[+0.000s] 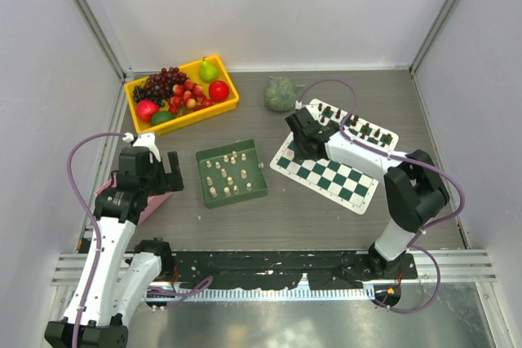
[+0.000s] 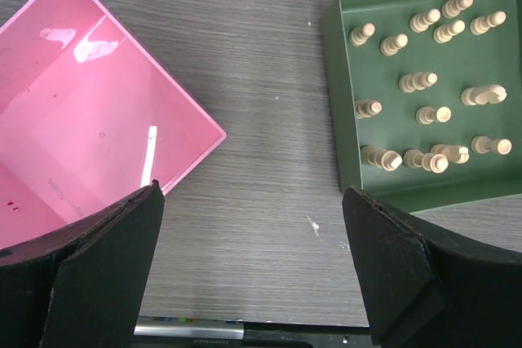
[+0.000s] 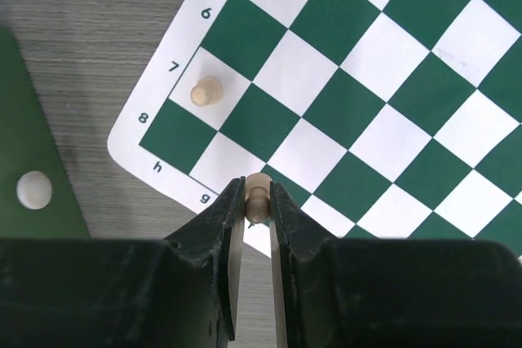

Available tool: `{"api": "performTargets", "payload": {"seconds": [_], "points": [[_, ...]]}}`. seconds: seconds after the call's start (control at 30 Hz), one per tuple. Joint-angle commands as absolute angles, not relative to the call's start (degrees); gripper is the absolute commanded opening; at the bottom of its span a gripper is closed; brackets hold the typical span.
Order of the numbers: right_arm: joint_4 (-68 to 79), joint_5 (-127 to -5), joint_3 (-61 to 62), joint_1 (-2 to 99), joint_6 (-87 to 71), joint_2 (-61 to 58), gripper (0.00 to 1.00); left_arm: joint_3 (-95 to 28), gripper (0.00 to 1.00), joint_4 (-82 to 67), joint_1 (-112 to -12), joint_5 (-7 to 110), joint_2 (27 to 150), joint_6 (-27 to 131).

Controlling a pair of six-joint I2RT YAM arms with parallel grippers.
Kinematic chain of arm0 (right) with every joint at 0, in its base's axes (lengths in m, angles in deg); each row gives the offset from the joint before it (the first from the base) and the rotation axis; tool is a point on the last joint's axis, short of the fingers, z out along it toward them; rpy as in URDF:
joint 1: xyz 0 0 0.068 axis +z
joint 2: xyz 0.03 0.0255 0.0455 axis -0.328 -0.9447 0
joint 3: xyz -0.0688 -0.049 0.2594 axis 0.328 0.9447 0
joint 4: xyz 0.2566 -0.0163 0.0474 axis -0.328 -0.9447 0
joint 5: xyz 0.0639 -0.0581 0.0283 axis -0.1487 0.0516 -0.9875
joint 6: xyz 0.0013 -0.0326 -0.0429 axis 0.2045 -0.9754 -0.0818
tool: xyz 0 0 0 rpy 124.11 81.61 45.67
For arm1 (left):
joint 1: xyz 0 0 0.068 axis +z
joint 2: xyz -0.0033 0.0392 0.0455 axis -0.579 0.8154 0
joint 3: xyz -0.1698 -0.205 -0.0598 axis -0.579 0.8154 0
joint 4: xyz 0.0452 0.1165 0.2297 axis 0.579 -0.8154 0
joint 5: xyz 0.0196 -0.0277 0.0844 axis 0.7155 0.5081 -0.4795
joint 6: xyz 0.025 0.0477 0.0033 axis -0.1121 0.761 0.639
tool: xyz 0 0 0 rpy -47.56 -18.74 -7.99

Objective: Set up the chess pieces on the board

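My right gripper [image 3: 258,187] is shut on a cream chess piece [image 3: 258,200], just above the board [image 3: 351,112] at its corner edge near the letter g. One cream pawn [image 3: 205,92] stands on the board by the number 7. In the top view the right gripper [image 1: 303,143] hangs over the board's [image 1: 342,181] left corner. Several cream chess pieces [image 2: 418,81] lie and stand in the green tray [image 2: 347,120]. My left gripper [image 2: 253,266] is open and empty over bare table between the tray and a pink bin [image 2: 73,112].
Dark chess figures [image 1: 359,128] line the board's far edge. A yellow tray [image 1: 232,91] of fruit sits at the back left, a green leafy ball [image 1: 280,94] behind the board. The green tray [image 1: 232,173] lies mid-table. A white strip [image 2: 148,156] lies in the pink bin.
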State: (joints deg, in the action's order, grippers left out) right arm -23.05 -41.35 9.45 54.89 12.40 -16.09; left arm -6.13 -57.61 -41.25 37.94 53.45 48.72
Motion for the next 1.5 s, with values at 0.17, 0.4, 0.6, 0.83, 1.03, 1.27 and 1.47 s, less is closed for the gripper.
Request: {"api": "performTargets", "payload": {"seconds": [0.17, 0.4, 0.6, 0.83, 1.03, 1.27, 1.47], "points": [[-17.5, -42.3, 7.9, 53.2, 11.1, -21.6, 0.22, -7.2, 1.0, -56.9, -40.9, 37.8, 53.3, 49.4], [-15.6, -44.1, 7.1, 51.8, 10.3, -24.4, 0.23, -7.2, 1.0, -57.0, -40.9, 37.6, 53.3, 49.3], [-14.5, -44.7, 7.3, 51.6, 10.1, -24.7, 0.23, -7.2, 1.0, -57.1, -41.0, 37.6, 53.4, 49.4], [-13.7, -44.3, 7.3, 51.6, 10.2, -24.4, 0.23, -7.2, 1.0, -57.1, -41.0, 37.6, 53.4, 49.4], [-14.0, -44.4, 7.1, 51.6, 10.5, -26.3, 0.24, -7.2, 1.0, -57.0, -40.9, 37.5, 53.3, 49.3], [-14.2, -44.5, 8.1, 51.6, 10.5, -25.5, 0.34, -7.3, 1.0, -57.1, -41.0, 37.5, 53.7, 49.4], [-15.4, -44.5, 7.2, 51.7, 9.6, -21.9, 0.48, -7.2, 0.99, -57.1, -41.0, 37.6, 53.4, 49.4]]}}
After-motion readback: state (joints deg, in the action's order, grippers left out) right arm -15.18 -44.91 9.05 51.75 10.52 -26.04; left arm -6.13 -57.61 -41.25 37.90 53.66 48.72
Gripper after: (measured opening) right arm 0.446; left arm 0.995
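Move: The right hand holds a light pawn. Its spot, the green g7 square, lies about 3 cm ahead, level sideways and some 7 cm below. The light pawn on h7 is roughly 5 cm ahead, 3 cm to the left and 6 cm down; the green tray's middle is about 22 cm to the left, 2 cm back and 6 cm down. From the left hand, g7 is about 15 cm ahead, 36 cm to the right and 15 cm down. Still pinching the light pawn, the right hand sets it on the green g7 square beside the h7 pawn and lets go. It sinks about 5 cm, easing forward, then creeps on ahead nearly level, some 2.5 cm forward in all. After a last slight dip it stops, and the fingers part around the pawn. ##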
